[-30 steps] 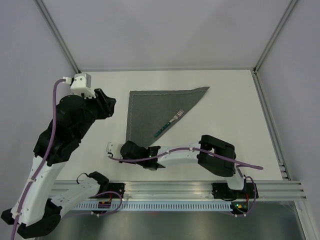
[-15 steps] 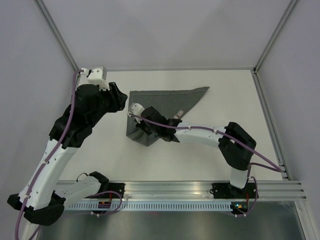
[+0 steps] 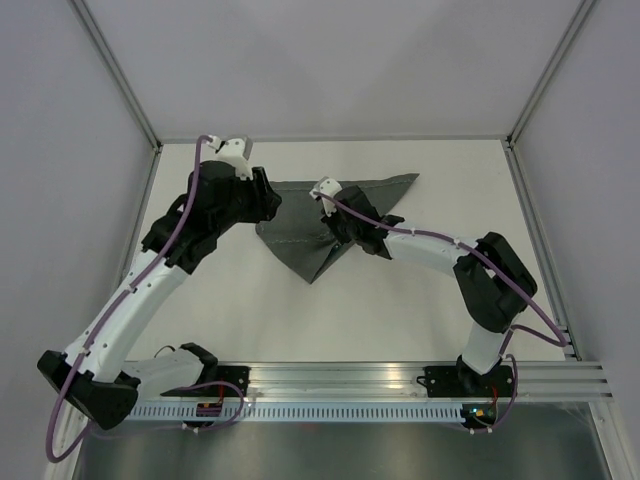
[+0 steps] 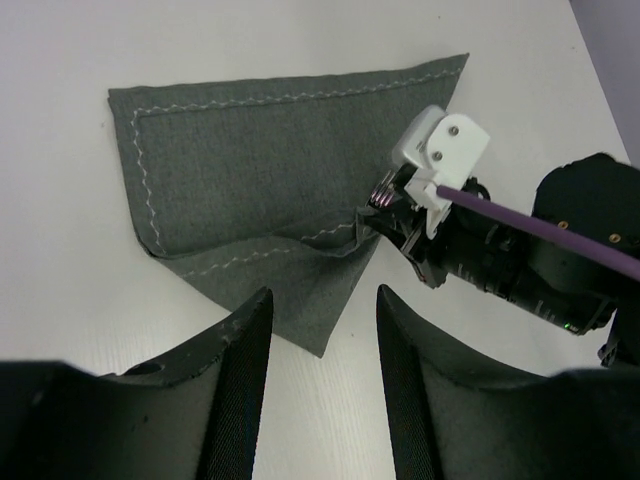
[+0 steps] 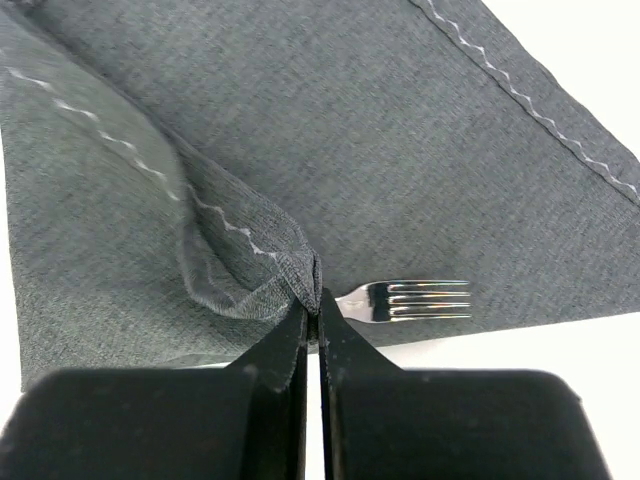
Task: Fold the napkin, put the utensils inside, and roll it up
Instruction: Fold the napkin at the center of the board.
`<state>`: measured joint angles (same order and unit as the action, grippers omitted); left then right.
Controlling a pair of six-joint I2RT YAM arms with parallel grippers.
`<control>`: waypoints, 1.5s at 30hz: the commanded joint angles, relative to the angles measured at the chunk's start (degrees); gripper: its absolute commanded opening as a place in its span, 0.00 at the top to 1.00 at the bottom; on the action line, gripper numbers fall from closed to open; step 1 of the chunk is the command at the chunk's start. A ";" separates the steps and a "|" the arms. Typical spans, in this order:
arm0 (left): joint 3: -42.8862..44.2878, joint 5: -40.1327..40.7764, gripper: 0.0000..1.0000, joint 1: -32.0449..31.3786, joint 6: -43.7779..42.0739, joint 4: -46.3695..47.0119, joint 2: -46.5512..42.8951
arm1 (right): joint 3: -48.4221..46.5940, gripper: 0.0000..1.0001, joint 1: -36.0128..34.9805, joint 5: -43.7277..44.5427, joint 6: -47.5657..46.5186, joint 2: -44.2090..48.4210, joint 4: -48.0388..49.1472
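Note:
The dark grey napkin [image 3: 295, 240] lies folded in a triangle, pale stitching along its edges [image 4: 200, 170]. My right gripper [image 3: 336, 238] is shut on a napkin corner [image 5: 300, 275] and holds it lifted and bunched over the cloth's middle. A silver fork [image 5: 415, 300] lies on the napkin just right of the shut jaws. Only its tines show; the handle is hidden. My left gripper [image 4: 320, 400] is open and holds nothing. It hovers above the table by the napkin's upper left corner [image 3: 268, 203], with the napkin's lower tip [image 4: 318, 345] showing between its fingers.
A white tabletop [image 3: 200, 300] is ringed by a metal frame and grey walls. The right arm [image 3: 440, 250] stretches across the table from the right base to the napkin. A purple cable [image 4: 540, 225] runs along its wrist.
My right gripper carried the napkin's near corner up and to the right, folding the lower part over. The left arm swung right towards the napkin's upper left corner.

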<state>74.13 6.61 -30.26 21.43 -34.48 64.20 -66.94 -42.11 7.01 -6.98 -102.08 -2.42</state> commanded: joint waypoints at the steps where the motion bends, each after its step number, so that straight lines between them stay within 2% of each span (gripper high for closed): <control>1: -1.88 -3.80 0.50 -0.15 2.38 4.86 1.18 | 0.23 1.00 1.23 -2.43 -0.93 1.62 1.71; 14: -10.23 -8.63 0.51 -0.24 4.93 12.68 6.19 | 0.23 0.99 4.66 -2.17 -0.66 -0.92 1.97; 33: -15.24 -11.53 0.51 -0.33 6.34 18.83 11.64 | -2.14 0.99 8.44 -3.93 1.53 -4.97 -0.66; 36: -15.85 -11.80 0.51 -0.41 6.43 19.71 12.35 | -3.63 0.79 9.23 -4.28 2.23 -5.32 -1.97; 37: -16.20 -11.88 0.51 -0.41 6.43 19.97 13.04 | -4.07 0.64 9.67 -4.54 2.32 -5.23 -2.76; 40: -16.56 -12.15 0.51 -0.41 6.52 21.21 14.97 | -6.01 0.46 12.56 -6.38 3.20 -4.27 -4.34; 42: -16.65 -12.76 0.51 -0.50 6.61 22.52 16.30 | -7.93 0.41 13.98 -6.83 3.64 -3.83 -5.58; 45: -16.30 -13.81 0.51 -0.68 6.87 24.28 19.46 | -10.04 0.41 16.61 -8.94 4.61 -3.12 -7.51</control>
<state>57.82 -5.04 -30.52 26.17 -14.57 81.19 -73.03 -27.59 0.08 -4.38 -107.20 -7.75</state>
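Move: The right hand already has the napkin's turned-over corner pinched about 5 cm above the board. The fork tines it is carried towards lie some 4 cm ahead, 5 cm right and 5 cm below. The napkin's far-right corner is roughly 18 cm ahead and 18 cm right, its near tip 9 cm back and 7 cm left. From the empty left hand the near tip lies about level, 7 cm right and 26 cm below. Rightward and a little forward, the right hand draws the pinched corner about 5 cm along towards the fork tines, lowers it some 4 cm, then opens, lets go and moves on forward-right, rising slightly. Meanwhile the half-open left hand sinks about 16 cm towards the napkin's near tip, drifting 6 cm right and tipping down some 15 degrees. ##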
